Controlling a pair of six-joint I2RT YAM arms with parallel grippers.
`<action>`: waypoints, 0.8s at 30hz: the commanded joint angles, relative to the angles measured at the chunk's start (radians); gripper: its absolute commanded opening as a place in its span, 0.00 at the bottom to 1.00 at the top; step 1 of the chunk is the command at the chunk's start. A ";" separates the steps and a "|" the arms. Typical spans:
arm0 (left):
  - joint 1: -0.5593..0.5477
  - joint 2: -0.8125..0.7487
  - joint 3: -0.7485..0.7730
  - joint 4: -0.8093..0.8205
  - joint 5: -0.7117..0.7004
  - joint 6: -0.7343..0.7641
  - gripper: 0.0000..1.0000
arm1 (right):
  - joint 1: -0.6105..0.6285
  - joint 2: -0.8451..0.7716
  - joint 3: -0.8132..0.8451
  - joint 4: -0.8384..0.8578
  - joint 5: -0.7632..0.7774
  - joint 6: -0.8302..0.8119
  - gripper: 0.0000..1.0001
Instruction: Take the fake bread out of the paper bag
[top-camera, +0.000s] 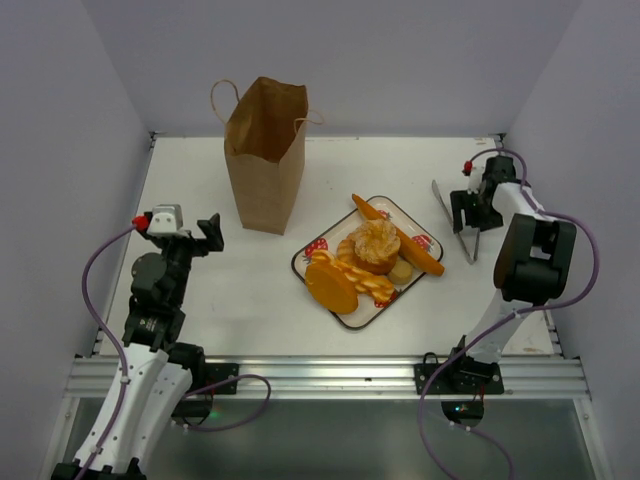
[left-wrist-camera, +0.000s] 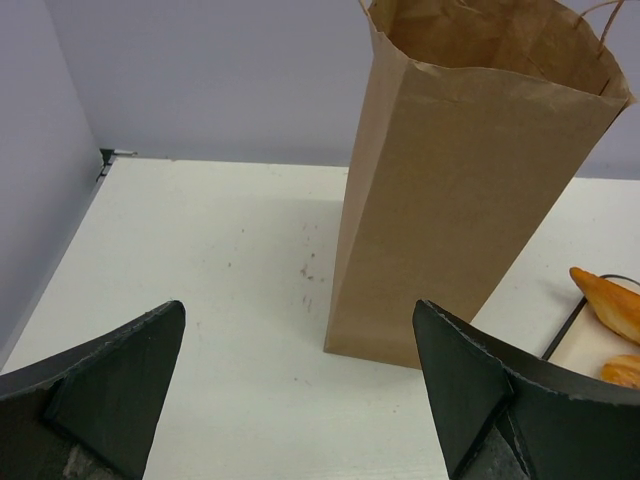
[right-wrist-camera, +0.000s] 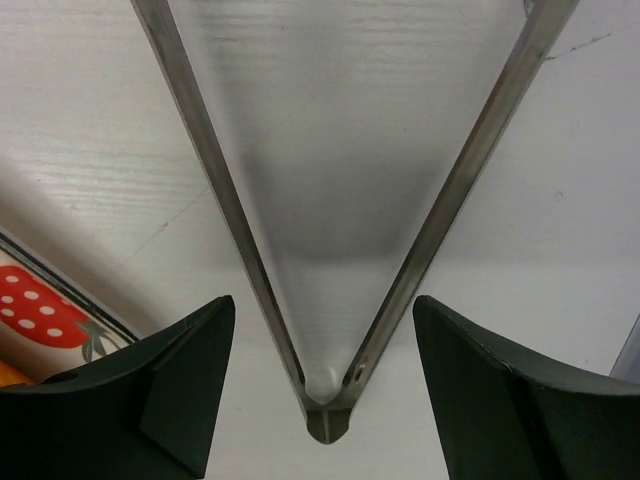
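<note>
The brown paper bag stands upright at the back of the table, its mouth open. The fake bread lies piled outside it on the white strawberry-printed tray: a flat disc, buns, a braided loaf and a long baguette. My left gripper is open with nothing between its fingers. It faces the paper bag from a short way off, with my left gripper's jaws wide apart. My right gripper hangs open over metal tongs lying on the table. In its wrist view the tongs spread in a V between my right gripper's fingers, untouched.
The tray's strawberry corner sits just left of the right gripper. A baguette end shows right of the bag in the left wrist view. Grey walls close the table at the back and both sides.
</note>
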 joint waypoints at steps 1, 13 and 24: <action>-0.010 -0.013 -0.014 0.026 -0.027 0.033 1.00 | -0.003 -0.103 0.006 -0.018 -0.036 -0.003 0.77; -0.017 -0.011 -0.018 0.030 -0.031 0.036 0.99 | -0.003 -0.429 -0.033 -0.050 -0.010 0.105 0.99; -0.019 0.018 -0.025 0.035 -0.028 0.038 1.00 | -0.003 -0.741 -0.193 0.008 -0.042 0.163 0.99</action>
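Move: The open tongs lie on the table just under the right hand, their hinge between and slightly behind the fingers, their middle about 6 cm ahead, 1 cm left and 2 cm below. The long loaf is roughly 19 cm to the hand's left and 2 cm ahead, the tray's middle some 27 cm left and 6 cm back. From the idle left hand the tongs lie about 63 cm right, 17 cm ahead and 24 cm below. Fingers spreading wide, the right hand rises about 19 cm off the tongs, easing back and tilting up some 30 degrees. ##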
